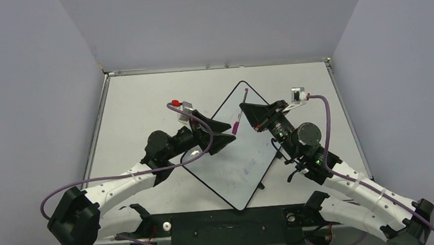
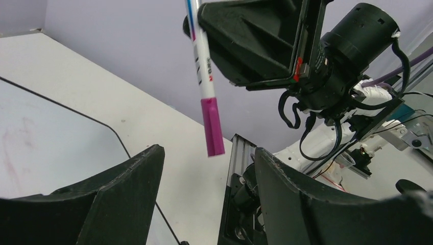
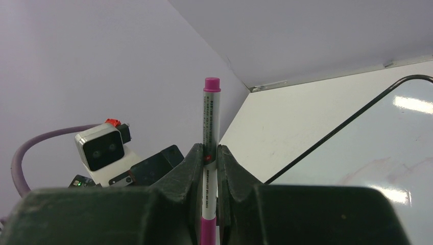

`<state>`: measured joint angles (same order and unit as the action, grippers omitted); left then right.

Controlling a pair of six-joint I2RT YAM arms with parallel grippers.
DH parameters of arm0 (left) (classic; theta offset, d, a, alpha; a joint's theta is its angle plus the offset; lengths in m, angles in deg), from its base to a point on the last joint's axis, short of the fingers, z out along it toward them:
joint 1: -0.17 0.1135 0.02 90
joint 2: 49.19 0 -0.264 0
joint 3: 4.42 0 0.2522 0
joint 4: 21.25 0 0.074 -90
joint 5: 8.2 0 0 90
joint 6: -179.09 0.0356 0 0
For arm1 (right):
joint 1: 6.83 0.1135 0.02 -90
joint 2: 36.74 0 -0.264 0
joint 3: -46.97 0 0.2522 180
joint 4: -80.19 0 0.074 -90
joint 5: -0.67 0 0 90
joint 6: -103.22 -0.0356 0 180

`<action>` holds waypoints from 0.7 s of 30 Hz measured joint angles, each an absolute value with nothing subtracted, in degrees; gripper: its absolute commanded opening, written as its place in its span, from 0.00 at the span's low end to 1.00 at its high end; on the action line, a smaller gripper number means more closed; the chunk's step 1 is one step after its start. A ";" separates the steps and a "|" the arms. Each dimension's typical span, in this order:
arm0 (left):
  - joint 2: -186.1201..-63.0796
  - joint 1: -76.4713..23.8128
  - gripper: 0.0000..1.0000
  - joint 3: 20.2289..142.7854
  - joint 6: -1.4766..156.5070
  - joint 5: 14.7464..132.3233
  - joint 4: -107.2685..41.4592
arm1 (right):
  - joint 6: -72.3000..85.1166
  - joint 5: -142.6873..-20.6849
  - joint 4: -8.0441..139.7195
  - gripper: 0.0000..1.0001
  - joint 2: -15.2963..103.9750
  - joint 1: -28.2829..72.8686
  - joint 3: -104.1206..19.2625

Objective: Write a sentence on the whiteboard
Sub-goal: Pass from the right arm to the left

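The whiteboard (image 1: 236, 176) lies turned like a diamond on the table, also in the left wrist view (image 2: 41, 138) and right wrist view (image 3: 388, 148). It shows only faint smudges; the sentence is not visible. My right gripper (image 1: 247, 113) (image 3: 210, 150) is shut on the white barrel of a marker (image 1: 239, 116) (image 3: 210, 117). The marker's magenta cap (image 2: 213, 126) (image 1: 236, 127) hangs down from it above the board. My left gripper (image 1: 231, 131) (image 2: 209, 150) is open, one finger on each side of the cap's tip and just below it, touching nothing.
The left wrist's camera block (image 3: 99, 148) shows beyond the marker. Grey walls close the table (image 1: 144, 99) on three sides, and the arms' black base plate (image 1: 227, 225) runs along the near edge. Purple cables (image 1: 330, 120) loop off both wrists.
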<state>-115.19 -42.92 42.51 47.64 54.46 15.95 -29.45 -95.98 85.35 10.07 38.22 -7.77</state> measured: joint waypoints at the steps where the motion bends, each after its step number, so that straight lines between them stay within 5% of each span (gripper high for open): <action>1: -116.02 -43.23 0.62 43.10 47.75 54.38 16.52 | -29.54 -96.00 85.35 0.00 10.46 38.53 -7.77; 5: -118.27 -44.08 0.51 45.19 48.30 54.11 17.77 | -29.78 -96.22 85.44 0.00 11.29 39.71 -7.77; 12: -120.31 -45.06 0.01 48.28 50.79 54.20 17.39 | -30.39 -96.59 86.29 0.00 11.46 40.91 -7.68; 18: -121.53 -44.80 0.00 48.95 51.91 55.43 15.01 | -29.21 -97.40 86.05 0.01 11.42 40.89 -7.35; 21: -121.53 -44.84 0.00 50.07 53.72 54.84 11.56 | -27.68 -97.51 83.73 0.27 11.40 40.85 -7.98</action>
<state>-121.53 -44.84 50.07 53.72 54.84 11.56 -27.68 -97.51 83.73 11.40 40.85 -7.98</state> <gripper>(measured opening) 0.084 0.096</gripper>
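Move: The pink lower cap of the upright marker hangs about 4 cm to the left hand's right, 2 cm ahead and 1 cm above its open fingers. The right gripper, gripping the marker higher up, is some 4 cm right, 3 cm ahead and 6 cm above that hand; the whiteboard's middle is about 9 cm ahead, 4 cm right and 30 cm below. From the right hand, the left gripper waits roughly 4 cm left, 3 cm back and 6 cm lower. Rightward over about 2.5 cm, in a small arch that rises nearly 2 cm and settles back down, the left hand goes to the marker's lower end, edging forward as it closes its wide-open fingers, and pinches the pink cap. The right hand keeps its grip higher up, drifting about 1 cm left and sinking around 1.5 cm. ##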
